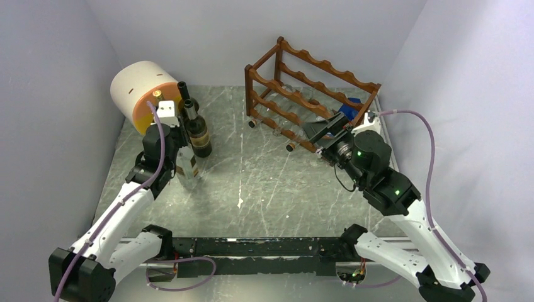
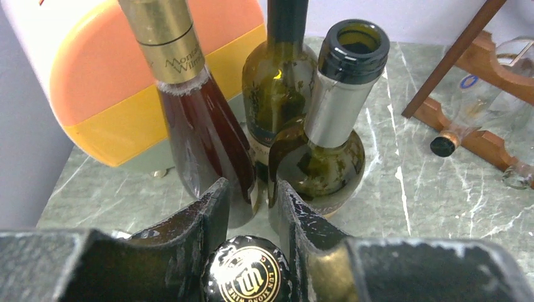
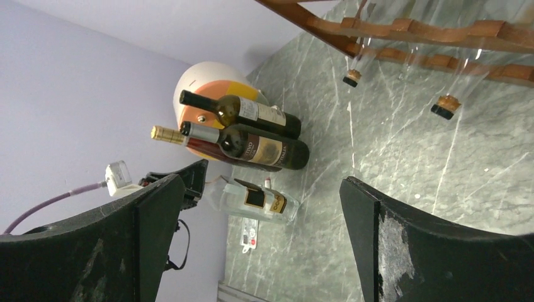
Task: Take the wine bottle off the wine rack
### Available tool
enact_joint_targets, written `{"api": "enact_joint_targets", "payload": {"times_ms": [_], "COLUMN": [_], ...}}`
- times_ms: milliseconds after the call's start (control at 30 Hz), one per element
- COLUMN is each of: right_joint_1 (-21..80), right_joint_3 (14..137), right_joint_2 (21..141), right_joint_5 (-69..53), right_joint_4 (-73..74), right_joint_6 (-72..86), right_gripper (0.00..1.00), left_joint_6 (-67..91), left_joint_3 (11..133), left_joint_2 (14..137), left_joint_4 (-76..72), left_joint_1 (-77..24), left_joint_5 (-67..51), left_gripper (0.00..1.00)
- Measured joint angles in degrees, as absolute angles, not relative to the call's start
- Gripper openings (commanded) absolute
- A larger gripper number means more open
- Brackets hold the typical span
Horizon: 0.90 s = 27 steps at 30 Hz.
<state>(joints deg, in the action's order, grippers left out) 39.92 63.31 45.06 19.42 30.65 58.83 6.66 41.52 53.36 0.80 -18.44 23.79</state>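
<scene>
The reddish-brown wine rack [image 1: 308, 82] stands at the back right, with clear bottles [image 1: 277, 129] lying in its lower tier, corks toward the table middle. It also shows in the left wrist view [image 2: 485, 56] and the right wrist view [image 3: 409, 31]. My left gripper [image 1: 181, 150] is shut on the neck of a clear wine bottle [image 1: 188, 170], held upright at the left. Its black and gold cap [image 2: 249, 270] sits between my fingers [image 2: 211, 214]. In the right wrist view this bottle [image 3: 258, 201] is at or just above the table. My right gripper [image 1: 320, 131] is open and empty beside the rack's near end.
Three bottles stand just behind the held one: a red-brown one with gold foil [image 2: 201, 126], a dark green one [image 2: 280, 75] and an open one with a silver collar [image 2: 334, 138]. A white and orange cylinder [image 1: 142, 91] lies at the back left. A blue object [image 1: 347, 110] sits in the rack.
</scene>
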Motion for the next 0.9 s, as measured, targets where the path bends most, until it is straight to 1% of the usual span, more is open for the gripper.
{"api": "enact_joint_targets", "payload": {"times_ms": [67, 100, 133, 233, 267, 300, 333, 367, 467, 733, 900], "right_joint_1": [39.9, 39.9, 39.9, 39.9, 39.9, 39.9, 39.9, 39.9, 39.9, 39.9, 39.9], "right_joint_3": [63.6, 63.7, 63.7, 64.0, 64.0, 64.0, 64.1, 64.1, 64.1, 64.1, 64.1], "right_joint_2": [44.5, 44.1, 43.7, 42.8, 42.6, 42.5, 42.3, 42.2, 42.1, 40.7, 39.6], "right_joint_5": [20.3, 20.8, 21.3, 22.5, 22.8, 23.0, 23.2, 23.4, 23.7, 24.9, 25.7], "right_joint_4": [31.3, 31.5, 31.7, 31.9, 31.9, 31.9, 32.1, 32.1, 32.6, 34.7, 35.0], "right_joint_6": [58.5, 58.3, 58.1, 57.7, 57.6, 57.6, 57.5, 57.5, 57.5, 57.5, 57.4], "right_gripper": [1.0, 1.0, 1.0, 1.0, 1.0, 1.0, 1.0, 1.0, 1.0, 1.0, 1.0], "left_joint_6": [5.9, 5.8, 5.5, 4.4, 4.2, 3.8, 3.8, 3.8, 4.4, 6.1, 7.3], "left_joint_3": [40.8, 40.4, 40.1, 39.8, 39.8, 39.8, 39.8, 39.9, 40.3, 43.1, 46.5], "left_joint_2": [53.3, 53.3, 53.3, 53.4, 53.4, 53.4, 53.3, 53.3, 53.3, 52.1, 51.0], "left_joint_4": [-1.2, -2.2, -2.8, -3.6, -3.6, -3.7, -3.6, -3.5, -2.8, 0.8, 5.7], "left_joint_1": [-18.0, -17.8, -17.7, -17.5, -17.5, -17.5, -17.5, -17.5, -17.4, -17.4, -17.4], "left_joint_5": [22.9, 22.3, 21.7, 20.2, 19.7, 19.4, 19.1, 18.9, 18.2, 16.3, 15.6], "left_gripper": [0.07, 0.1, 0.18, 0.48, 0.55, 0.65, 0.84, 0.91, 0.96, 0.98, 0.99]}}
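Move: The left hand holds the clear bottle by its neck, so its middle lies about 11 cm straight below. The dark wine bottle stands some 11 cm ahead and 5 cm right of the hand, the red-brown bottle about 11 cm ahead and 4 cm left, and the back bottle roughly 18 cm ahead and 3 cm right, their middles about 10 cm lower. From the right hand the clear bottle is around 48 cm left, 10 cm farther out and 23 cm below. The left fingers let go of the clear bottle's neck: the hand first eases about 1 cm right while turning slightly clockwise, opens wide, then rises some 3 cm off the cap, drawing back about 1 cm late in the climb. Empty and open, the right hand drifts about 4 cm right and a little back, away from the bottles. ##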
